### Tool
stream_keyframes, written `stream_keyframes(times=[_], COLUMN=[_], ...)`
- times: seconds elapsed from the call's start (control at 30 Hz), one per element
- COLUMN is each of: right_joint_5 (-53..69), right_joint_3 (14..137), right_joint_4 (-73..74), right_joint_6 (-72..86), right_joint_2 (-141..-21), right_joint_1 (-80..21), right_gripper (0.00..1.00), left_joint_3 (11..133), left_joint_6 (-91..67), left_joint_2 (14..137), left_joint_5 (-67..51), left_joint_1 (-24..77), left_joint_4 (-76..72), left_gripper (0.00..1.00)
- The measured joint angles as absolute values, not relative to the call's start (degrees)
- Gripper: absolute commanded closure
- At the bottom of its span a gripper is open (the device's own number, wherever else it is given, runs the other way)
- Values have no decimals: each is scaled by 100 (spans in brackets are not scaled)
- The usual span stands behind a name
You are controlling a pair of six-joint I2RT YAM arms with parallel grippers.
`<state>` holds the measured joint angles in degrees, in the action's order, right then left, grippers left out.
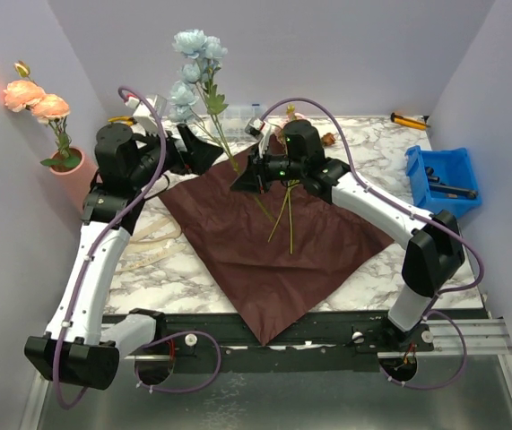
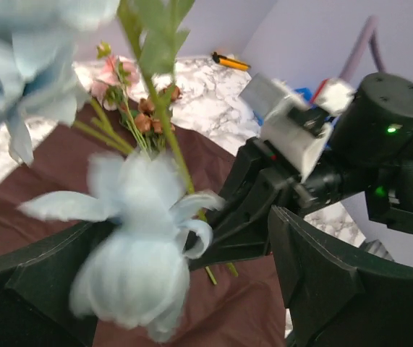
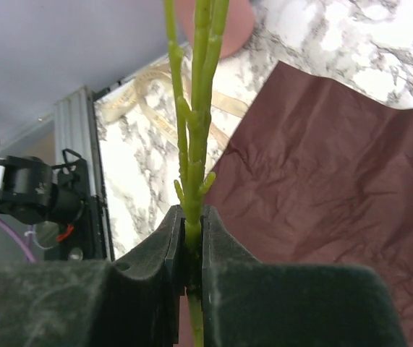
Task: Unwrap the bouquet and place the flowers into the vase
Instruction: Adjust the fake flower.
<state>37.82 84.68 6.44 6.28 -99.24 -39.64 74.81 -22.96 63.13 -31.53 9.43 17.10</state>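
Note:
The dark maroon sheet lies spread flat on the marble table. My right gripper is shut on the green stem of the light blue flowers, holding them upright over the sheet's far edge. My left gripper stands open just left of that stem, with a blue bloom loose between its fingers. More thin stems with pink and brown blooms lie on the sheet. The salmon-pink vase at the far left holds peach flowers.
A beige ribbon lies loose on the marble left of the sheet. A blue bin with tools sits at the right edge. An orange-handled tool and small clutter lie along the back wall.

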Motion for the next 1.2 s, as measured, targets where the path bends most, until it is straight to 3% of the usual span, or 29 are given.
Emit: stream_keyframes(times=[0.23, 0.3, 0.6, 0.73, 0.77, 0.8, 0.83, 0.9, 0.97, 1.1, 1.2], right_joint_5=[4219, 4362, 5026, 5277, 5336, 5360, 5376, 5391, 5437, 5419, 5271], right_joint_3=[8466, 8436, 8230, 8187, 8182, 8176, 8169, 8167, 8171, 8187, 8176], right_joint_4=[325, 252, -8, -119, -132, -141, -145, -145, -51, 327, 696], right_joint_6=[1146, 1208, 1337, 1350, 1350, 1350, 1350, 1328, 1282, 921, 554], right_joint_2=[-9920, -9918, -9894, -9867, -9861, -9859, -9856, -9856, -9832, -9671, -9384], right_joint_1=[-3964, -3964, -3964, -3964, -3964, -3964, -3964, -3964, -3964, -3964, -3962], right_gripper=[99, 100, 99, 99, 98, 91, 77, 41, 22, 1, 0], left_joint_3=[6539, 6532, 6941, 6978, 6978, 6978, 6978, 6978, 6978, 7000, 7229], left_joint_6=[-3094, -3286, -3599, -3632, -3656, -3677, -3706, -3730, -3701, -3415, -2840], left_joint_2=[6447, 6556, 6869, 6871, 6871, 6871, 6871, 6864, 6858, 6772, 6643], left_joint_5=[-3201, -3229, -3275, -3293, -3297, -3310, -3356, -3424, -3437, -3430, -3420], left_joint_1=[943, 943, 899, 858, 858, 858, 849, 825, 762, 580, 425], left_joint_4=[1066, 812, 73, -36, -36, -36, -38, -40, -40, 154, 709], left_gripper=[24, 32, 71, 97, 100, 100, 100, 100, 100, 100, 100])
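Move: Ahead and to the right of the open left gripper, about 5 cm each way and 3 cm below, is the blue flower's stem just under its blossoms. The blossoms lie about 10 cm ahead, level sideways and 8 cm higher; the vase is some 28 cm left, 4 cm ahead and 24 cm below. From the right hand, already pinching the stem, that upper stem lies about 5 cm ahead, 6 cm left, 10 cm above. Dipping about 5 cm and then coming back up while reaching some 4 cm forward, the left hand closes on the blue flower's stem just below the blossoms. The right hand draws its lower grip back about 5 cm and slightly up, turning some 15 degrees counter-clockwise, then opens wide and lets go; the left, keeping its pinch, moves off about 3 cm left. ##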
